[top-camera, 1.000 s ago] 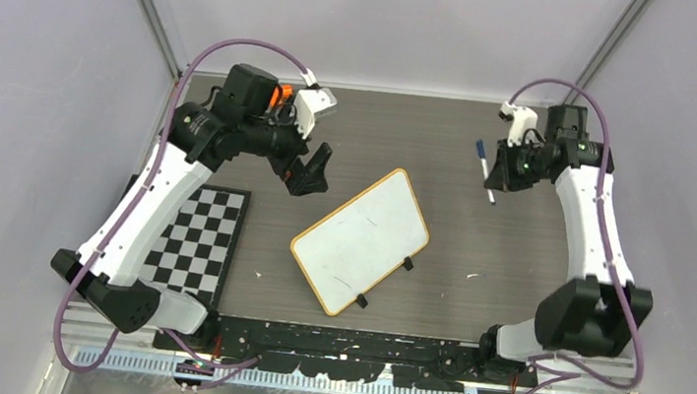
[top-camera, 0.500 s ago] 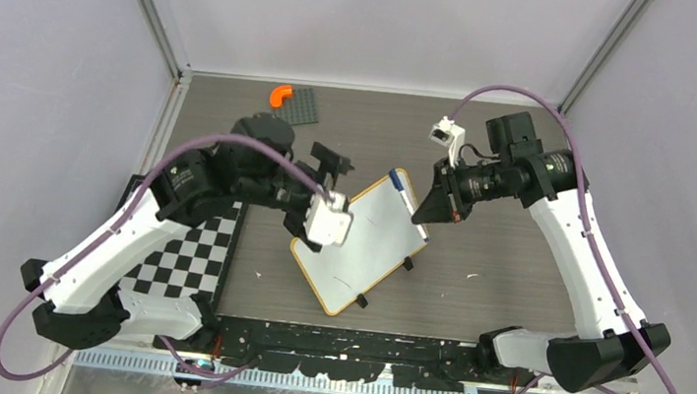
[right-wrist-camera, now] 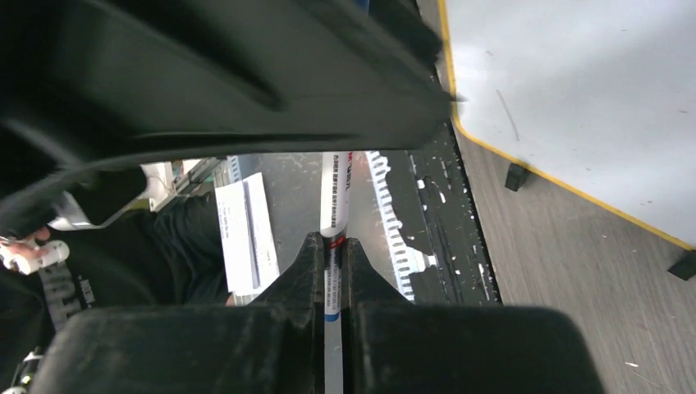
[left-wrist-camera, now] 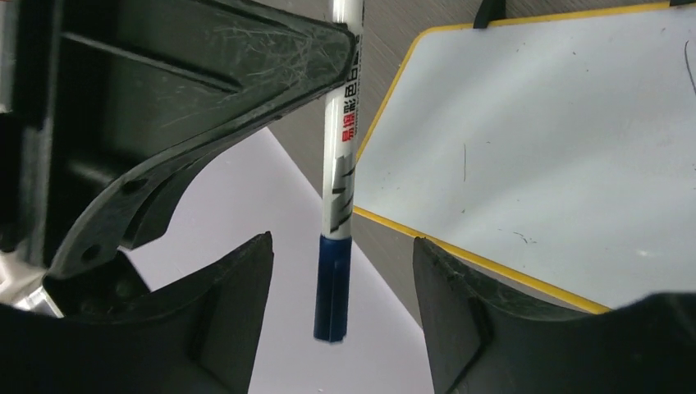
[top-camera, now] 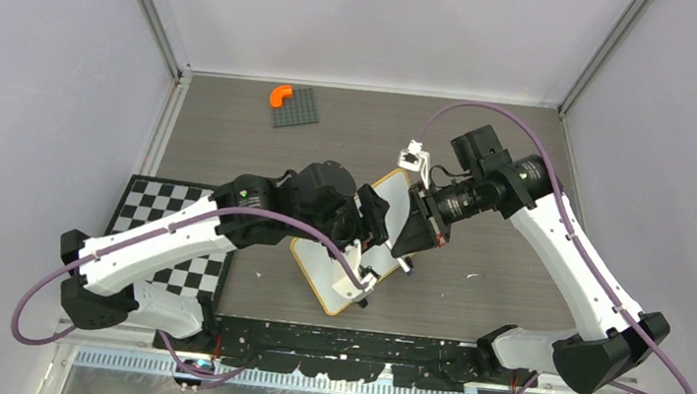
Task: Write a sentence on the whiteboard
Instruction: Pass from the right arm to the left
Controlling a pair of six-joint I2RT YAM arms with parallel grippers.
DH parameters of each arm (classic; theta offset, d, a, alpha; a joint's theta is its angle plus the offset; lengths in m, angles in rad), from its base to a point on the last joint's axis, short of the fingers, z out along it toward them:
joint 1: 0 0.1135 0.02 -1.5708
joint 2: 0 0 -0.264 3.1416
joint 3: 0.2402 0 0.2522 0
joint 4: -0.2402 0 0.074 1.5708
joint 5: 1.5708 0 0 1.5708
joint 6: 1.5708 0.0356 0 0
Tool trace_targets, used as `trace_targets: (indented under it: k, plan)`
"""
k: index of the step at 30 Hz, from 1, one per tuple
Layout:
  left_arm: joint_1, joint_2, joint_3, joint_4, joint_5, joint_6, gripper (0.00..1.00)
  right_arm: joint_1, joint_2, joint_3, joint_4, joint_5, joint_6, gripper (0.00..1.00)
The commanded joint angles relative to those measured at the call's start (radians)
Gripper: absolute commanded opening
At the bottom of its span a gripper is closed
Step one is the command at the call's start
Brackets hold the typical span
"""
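Observation:
The whiteboard lies slanted at the table's middle, white with a yellow rim. Its bare parts show only faint stray marks, and the sentence is out of view. My right gripper is shut on a white marker and hangs over the board's right side. The marker's blue cap points between the fingers of my left gripper. Those jaws stand open, with a gap to the cap on each side. In the top view the left gripper meets the right one above the board, and the marker is hidden there.
A black-and-white checkerboard mat lies at the left under my left arm. A dark grey studded plate with an orange piece sits at the back. Black clip feet stick out from the board's near edge.
Both arms swung in from the back corners to above the board. The right gripper brought the marker along. The left gripper's jaws came around the cap and narrowed.

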Motion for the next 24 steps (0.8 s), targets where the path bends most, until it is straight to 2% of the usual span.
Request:
trace_targets:
  k: [1,4,6,8,11,12,13,15,17,20,22,24]
  plan:
    - [-0.008,0.01,-0.012,0.099,-0.074,0.027,0.61,0.046,-0.013,0.01,-0.039,-0.041,-0.025,0.0]
    - [-0.008,0.015,-0.009,0.102,-0.093,-0.015,0.49,0.058,-0.012,0.016,-0.065,-0.041,-0.053,0.0]
    - [-0.008,0.007,-0.008,0.091,-0.093,-0.043,0.38,0.06,-0.013,0.021,-0.067,-0.039,-0.062,0.0]
    - [-0.008,-0.006,-0.009,0.07,-0.077,-0.083,0.22,0.06,-0.016,0.027,-0.047,-0.024,-0.043,0.03]
    - [-0.008,-0.015,0.007,0.018,-0.057,-0.184,0.01,0.045,-0.019,0.072,-0.006,0.037,-0.011,0.44]
    - [-0.007,-0.014,0.013,0.008,-0.059,-0.241,0.0,0.027,-0.018,0.096,0.009,0.057,0.011,0.58]
    - [-0.005,-0.009,0.025,-0.007,-0.065,-0.296,0.0,0.002,-0.016,0.125,0.02,0.067,0.025,0.67]
    - [0.001,0.005,0.051,-0.03,-0.1,-0.439,0.0,-0.073,-0.009,0.189,0.021,0.035,0.032,0.76]
    - [0.023,0.02,0.091,-0.071,-0.105,-0.584,0.0,-0.148,-0.009,0.225,0.024,-0.008,0.043,0.79]
    - [0.107,0.018,0.149,-0.131,-0.021,-0.747,0.0,-0.168,-0.003,0.243,-0.024,-0.022,0.008,0.79]
    - [0.169,-0.002,0.15,-0.126,0.028,-0.828,0.0,-0.166,-0.003,0.222,-0.034,-0.057,0.004,0.79]
    - [0.181,-0.016,0.139,-0.124,0.042,-0.846,0.0,-0.164,-0.009,0.197,-0.033,-0.08,0.004,0.79]
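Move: The marker, still pinched near its other end by the right fingers, has its blue cap roughly 3 cm ahead of the open left hand and 2 cm lower; those right fingertips are some 4 cm back, 5 cm right and 3 cm below. The whiteboard's middle lies about 9 cm ahead, straight below by some 25 cm. From the right hand, the cap is around 7 cm ahead, 5 cm left, 1 cm up. Left fingers shut on the blue cap, then right fingers open and withdraw about 7 cm up and forward. ##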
